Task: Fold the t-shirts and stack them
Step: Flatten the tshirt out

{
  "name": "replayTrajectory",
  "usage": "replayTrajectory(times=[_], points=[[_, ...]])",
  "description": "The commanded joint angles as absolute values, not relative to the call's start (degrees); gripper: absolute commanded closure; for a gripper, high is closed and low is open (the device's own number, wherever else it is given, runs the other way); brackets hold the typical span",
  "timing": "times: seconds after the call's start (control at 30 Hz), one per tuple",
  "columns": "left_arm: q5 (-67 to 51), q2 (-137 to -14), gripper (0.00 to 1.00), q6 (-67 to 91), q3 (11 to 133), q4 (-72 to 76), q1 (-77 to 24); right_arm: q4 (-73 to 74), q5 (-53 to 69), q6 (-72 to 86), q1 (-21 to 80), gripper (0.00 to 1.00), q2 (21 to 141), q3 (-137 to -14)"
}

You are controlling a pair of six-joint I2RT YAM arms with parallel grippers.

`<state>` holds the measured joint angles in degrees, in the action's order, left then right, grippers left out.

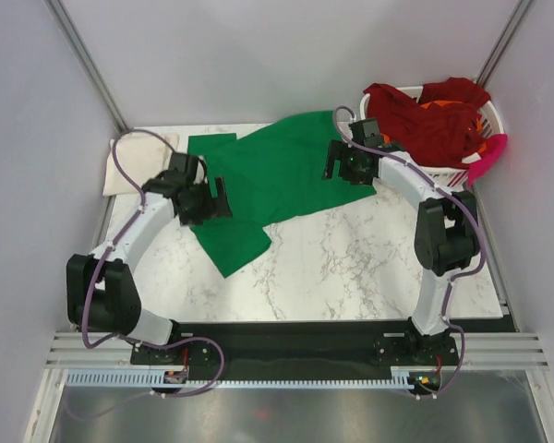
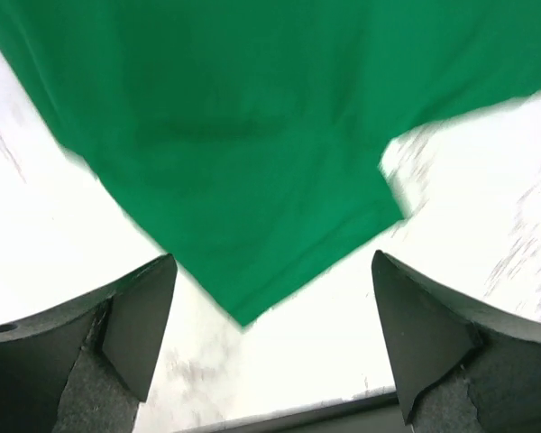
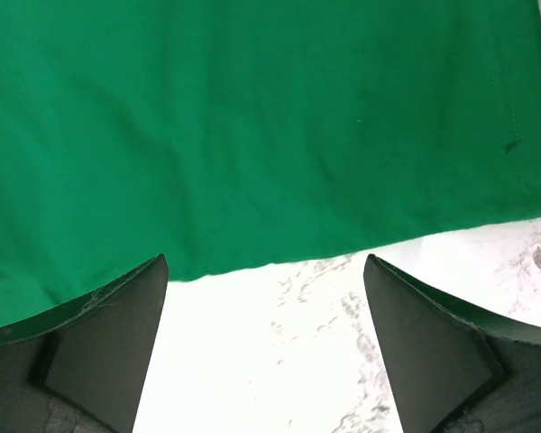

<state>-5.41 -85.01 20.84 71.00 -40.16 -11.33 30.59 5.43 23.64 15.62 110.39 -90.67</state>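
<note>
A bright green t-shirt [image 1: 277,180] lies spread on the marble table [image 1: 369,263], with one sleeve or corner pointing toward the near left. My left gripper [image 1: 212,198] hovers open above its left part. In the left wrist view the green t-shirt [image 2: 252,135] ends in a corner between the wide-apart fingers [image 2: 135,334], and my left gripper [image 2: 272,266] holds nothing. My right gripper [image 1: 343,166] stands open over the shirt's right edge. In the right wrist view the hem of the green t-shirt [image 3: 252,126] runs just beyond my empty right gripper [image 3: 263,266].
A folded cream t-shirt [image 1: 134,161] lies at the far left of the table. The white slatted basket [image 1: 492,115] at the far right holds dark red t-shirts [image 1: 425,115] and an orange one, with pink cloth [image 1: 487,157] hanging over its side.
</note>
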Motion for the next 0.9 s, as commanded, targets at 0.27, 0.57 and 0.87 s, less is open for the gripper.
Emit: replayTrajectory(times=[0.27,0.57,0.87], points=[[-8.72,-74.45,0.05,33.04,48.17,-26.72,-13.79,25.40,4.84,23.11,13.71,0.02,119.53,-94.84],[-4.48,-78.31,0.08,36.56,43.24,-26.81,-16.60,24.87,3.51,22.59,13.89,0.02,118.57,-87.81],[-4.48,-85.60,0.08,36.56,42.63,-26.81,-20.03,22.76,8.43,24.34,13.80,0.02,110.22,-79.99]])
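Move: The shirt's near sleeve corner lies about 15 cm back from the left hand, 1 cm to its right and some 14 cm below. The other sleeve corner is 7 cm farther out and 9 cm to the right of it, and the folded white cloth is about 18 cm ahead and 20 cm left of the left hand. From the right hand the shirt's front edge is some 4 cm back and 11 cm down; the shirt's right corner lies about 8 cm right and 4 cm back, the laundry basket 24 cm right and 12 cm ahead. Both open hands sink towards the green shirt's near side. The left heads for the near sleeve corner, about 13 cm down and 10 cm back, drifting a little right; it drops fast, pauses, then eases lower while its fingers tip some 15 degrees steeper. The right lowers about 9 cm to just over the front edge, swinging slightly forward and right, then back. No touch can be made out. ##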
